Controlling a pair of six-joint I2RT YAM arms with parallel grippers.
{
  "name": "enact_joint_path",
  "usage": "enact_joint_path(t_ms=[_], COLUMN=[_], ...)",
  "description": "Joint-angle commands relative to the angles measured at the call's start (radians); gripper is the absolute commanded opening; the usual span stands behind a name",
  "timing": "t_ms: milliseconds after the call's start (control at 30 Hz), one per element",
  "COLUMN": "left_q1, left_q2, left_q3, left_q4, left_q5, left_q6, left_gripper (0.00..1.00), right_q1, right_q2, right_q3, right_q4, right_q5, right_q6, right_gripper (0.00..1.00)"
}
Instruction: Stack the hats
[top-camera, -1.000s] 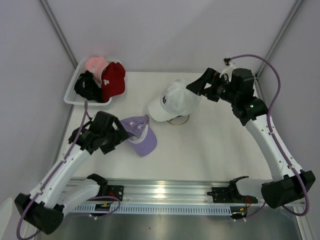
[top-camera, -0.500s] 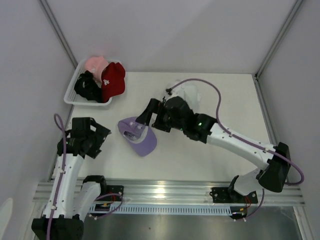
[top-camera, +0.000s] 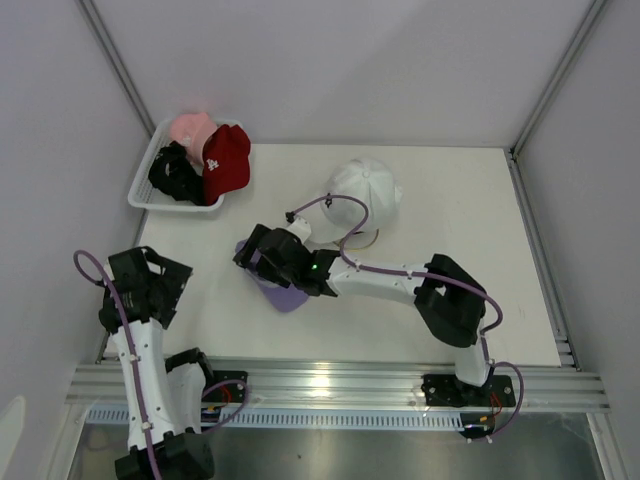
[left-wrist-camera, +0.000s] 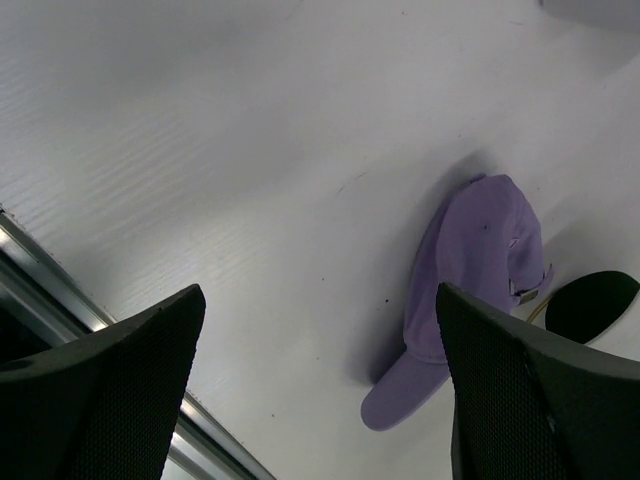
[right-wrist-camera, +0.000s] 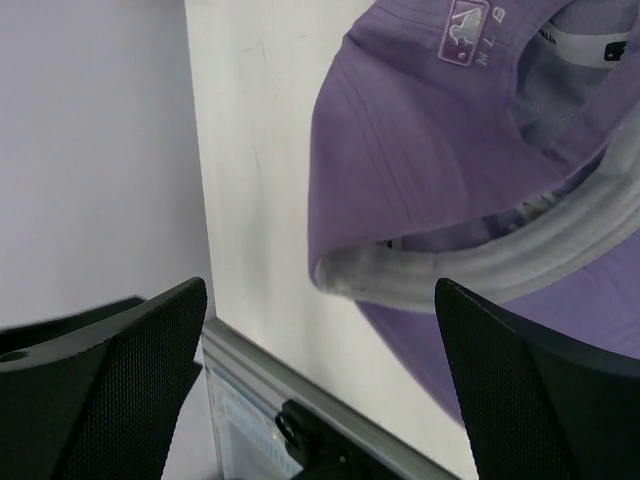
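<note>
A lavender hat (top-camera: 287, 298) lies on the white table, mostly under my right gripper (top-camera: 252, 256), which hovers over it, open and empty. In the right wrist view the lavender hat (right-wrist-camera: 440, 150) is upside down, its grey sweatband showing, above the right gripper (right-wrist-camera: 320, 390). My left gripper (top-camera: 166, 279) is pulled back near the table's left edge, open and empty. The left wrist view shows the lavender hat (left-wrist-camera: 478, 265) ahead of the left gripper (left-wrist-camera: 320, 400). A white hat (top-camera: 362, 190) sits on a stand. Red (top-camera: 226, 160), pink (top-camera: 190, 128) and black (top-camera: 172, 175) hats lie in the basket.
The white mesh basket (top-camera: 141, 187) stands at the back left corner. A gold wire stand (top-camera: 366, 239) shows under the white hat. A metal rail (top-camera: 330, 385) runs along the near edge, and the right arm (top-camera: 390, 282) stretches across the table's middle.
My right arm swung from the white hat at the back right across to the lavender hat. My left gripper drew back from the lavender hat toward the left near edge.
</note>
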Motion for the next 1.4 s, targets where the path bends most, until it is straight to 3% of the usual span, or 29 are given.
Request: enact_joint_path(t_ms=[0,267,433,533,633,667,700,800,867,1033,1100,1233,1367], left_q1=[0.06,0.137,0.146,0.148,0.149,0.149,0.151,0.159,0.177,0.243,0.26,0.271,0.272], left_q2=[-0.027,0.002,0.004,-0.005,-0.013,-0.015,-0.018,-0.034,-0.045,-0.042,-0.042,-0.048,-0.035], left_q3=[-0.019,-0.021,-0.016,-0.019,-0.028,-0.031,-0.034,-0.044,-0.057,-0.143,-0.16,-0.176,-0.208], left_q4=[0.037,0.069,0.072,0.083,0.095,0.098,0.103,0.11,0.132,0.285,0.367,0.432,0.55], left_q5=[0.078,0.114,0.105,0.11,0.147,0.166,0.173,0.241,0.3,0.642,0.768,0.854,0.957], left_q6=[0.08,0.152,0.161,0.17,0.179,0.182,0.185,0.187,0.176,0.111,0.072,-0.05,-0.196], left_gripper=[1.0,1.0,1.0,0.99,0.99,1.0,0.99,1.0,1.0,0.99,1.0,1.0,0.99], right_q1=[0.001,0.003,-0.013,-0.042,-0.083,-0.091,-0.1,-0.102,-0.099,-0.105,-0.112,-0.12,-0.144], right_q2=[0.066,0.192,0.244,0.254,0.298,0.313,0.329,0.332,0.277,0.169,0.136,0.085,0.034], right_q3=[0.049,0.211,0.246,0.295,0.412,0.456,0.537,0.587,0.558,0.517,0.507,0.48,0.406], right_q4=[0.107,0.024,0.036,0.026,-0.02,-0.045,-0.075,-0.044,0.067,0.311,0.409,0.464,0.547], right_q5=[0.082,0.08,0.053,0.053,-0.011,-0.034,-0.077,-0.14,-0.16,-0.271,-0.414,-0.49,-0.506], right_q6=[0.083,0.105,0.044,-0.012,-0.102,-0.143,-0.165,-0.268,-0.314,-0.495,-0.545,-0.663,-0.682], right_gripper=[1.0,0.96,0.77,0.58,0.25,0.03,0.0,0.0,0.0,0.0,0.0,0.0,0.0])
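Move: The purple hat lies just under the open right fingers, its middle about 2 cm ahead, 3 cm to the right and 5 cm below. From the right hand, the red hat in the basket is some 26 cm ahead, 9 cm left and 3 cm lower; the white hat on the stand is about 11 cm ahead, 23 cm right and 8 cm higher. From the left hand, the purple hat is roughly 4 cm ahead, 23 cm right and 5 cm below. The right hand reaches some 5 cm forward and left while sinking about 3 cm, shuts its fingers on the far-left edge of the purple hat's crown, then lifts the hat about 25 cm, easing back towards the base near the end as the fingers tip up some 45 degrees and swing counter-clockwise. The left hand first stays almost still, then goes about 5 cm forward, 6 cm right and 4 cm up towards the raised hat, its open fingers tilting upward and turning a little clockwise, still clear of the hat. ##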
